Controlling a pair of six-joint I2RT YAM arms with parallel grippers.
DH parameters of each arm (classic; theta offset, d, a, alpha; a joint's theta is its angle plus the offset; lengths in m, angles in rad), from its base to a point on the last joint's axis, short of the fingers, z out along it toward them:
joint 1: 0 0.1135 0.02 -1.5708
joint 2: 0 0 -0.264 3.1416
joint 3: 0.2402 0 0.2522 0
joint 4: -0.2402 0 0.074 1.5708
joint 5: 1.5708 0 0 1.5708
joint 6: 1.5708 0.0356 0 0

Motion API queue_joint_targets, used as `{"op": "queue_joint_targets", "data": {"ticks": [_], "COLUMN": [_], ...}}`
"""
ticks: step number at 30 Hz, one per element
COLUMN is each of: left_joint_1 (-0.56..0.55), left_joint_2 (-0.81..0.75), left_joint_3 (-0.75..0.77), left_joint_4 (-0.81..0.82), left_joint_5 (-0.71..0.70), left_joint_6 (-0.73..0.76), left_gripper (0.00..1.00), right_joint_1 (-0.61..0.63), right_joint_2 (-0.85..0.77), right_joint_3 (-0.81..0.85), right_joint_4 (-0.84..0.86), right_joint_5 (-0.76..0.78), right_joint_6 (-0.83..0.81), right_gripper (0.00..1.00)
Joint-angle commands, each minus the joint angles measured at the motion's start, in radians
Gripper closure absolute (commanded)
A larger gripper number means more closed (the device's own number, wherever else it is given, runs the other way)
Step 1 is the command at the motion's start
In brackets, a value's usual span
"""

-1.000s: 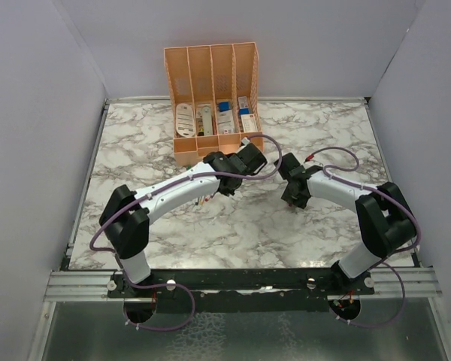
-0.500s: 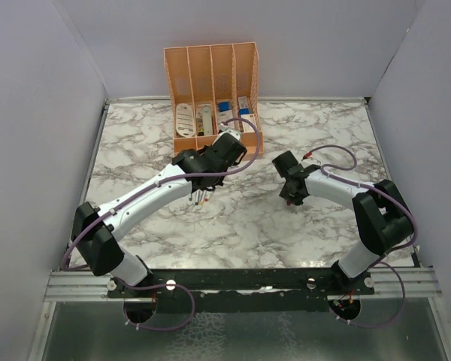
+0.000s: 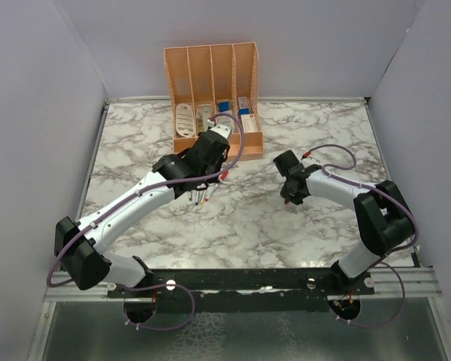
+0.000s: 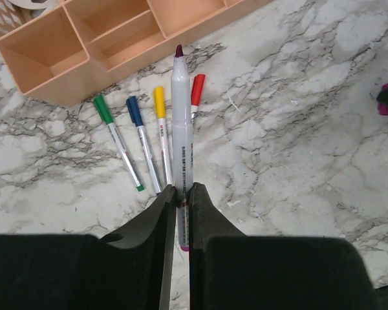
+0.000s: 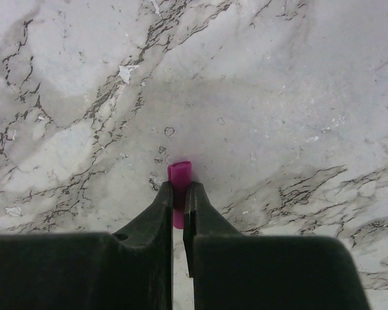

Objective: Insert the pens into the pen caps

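Note:
In the left wrist view my left gripper (image 4: 181, 188) is shut on a grey-white pen (image 4: 182, 110). Its dark purple tip is bare and points toward the peach organiser. Below it on the marble lie other pens side by side, wearing a green cap (image 4: 103, 108), a blue cap (image 4: 134, 110), a yellow cap (image 4: 159, 102) and a red cap (image 4: 197, 89). In the right wrist view my right gripper (image 5: 178, 188) is shut on a magenta pen cap (image 5: 180, 174) just above the table. That cap also shows at the left wrist view's right edge (image 4: 383, 107).
The peach organiser (image 3: 215, 145) stands at the back centre with stubby white and blue items in its compartments, right behind the row of pens. White walls close in the marble table (image 3: 135, 150) on three sides. The right arm (image 3: 338, 188) reaches in from the right.
The right gripper's jaws have closed onto the magenta cap. The left arm has stretched out and swung its gripper left and back toward the organiser, pen still held.

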Motion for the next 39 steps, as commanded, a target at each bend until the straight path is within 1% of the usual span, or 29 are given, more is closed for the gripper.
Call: {"op": "queue_joint_targets", "data": {"ticks": [1,6,9,10,13,18,22,25,28,32,39], "left_joint_1": [0.005,0.007,0.006,0.006,0.008,0.008,0.008,0.008,0.008,0.008,0.007], "left_joint_2": [-0.060,-0.108,-0.141,-0.150,-0.171,-0.194,-0.181,-0.138,-0.109,-0.080,-0.058], "left_joint_3": [-0.062,-0.162,-0.233,-0.259,-0.331,-0.455,-0.515,-0.514,-0.522,-0.526,-0.520], "left_joint_4": [0.129,0.252,0.356,0.394,0.542,0.806,0.986,1.050,1.120,1.178,1.247], "left_joint_5": [0.114,0.188,0.245,0.270,0.349,0.485,0.598,0.671,0.716,0.741,0.775], "left_joint_6": [0.028,0.021,0.014,0.013,0.007,-0.007,-0.034,-0.060,-0.087,-0.118,-0.169], "left_gripper": [1.00,1.00,1.00,1.00,1.00,1.00,1.00,1.00,1.00,1.00,1.00], "right_joint_1": [-0.002,-0.002,-0.002,-0.002,-0.002,-0.002,-0.002,-0.002,-0.002,-0.002,-0.002], "right_joint_2": [-0.053,-0.169,-0.266,-0.294,-0.367,-0.441,-0.490,-0.522,-0.549,-0.592,-0.660], "right_joint_3": [0.021,0.079,0.066,0.052,0.020,-0.013,-0.058,-0.086,-0.109,-0.147,-0.237], "right_joint_4": [0.042,0.190,0.335,0.412,0.546,0.643,0.719,0.780,0.825,0.882,1.044], "right_joint_5": [-0.041,-0.040,-0.056,-0.067,-0.114,-0.196,-0.277,-0.355,-0.416,-0.443,-0.457], "right_joint_6": [-0.087,-0.216,-0.306,-0.336,-0.425,-0.482,-0.517,-0.551,-0.574,-0.569,-0.538], "right_gripper": [0.99,0.99,0.99,0.99,0.99,0.99,0.99,0.99,0.99,0.99,0.99]}}
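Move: The purple cap, already pinched between the right fingers at the table, is about 24 cm to the left hand's right, 20 cm below and level fore and aft. On the table some 21 cm under the left hand, the red pen lies about 4 cm ahead and 1 cm left, the yellow one 4 cm ahead and 4 cm left. From the right hand, the uncapped purple pen is about 24 cm left, 3 cm ahead and 22 cm up. Lift the right gripper fast with the cap, about 28 cm up and 8 cm left, going forward first and then partly back, and tip its fingers up from pointing down to level, ahead and leftward. Meanwhile swing the left gripper some 13 cm right and a little back, dipping before it rises, turning its fingers clockwise to point right and level, so the purple pen's tip nears the cap. Keep both grips shut. ##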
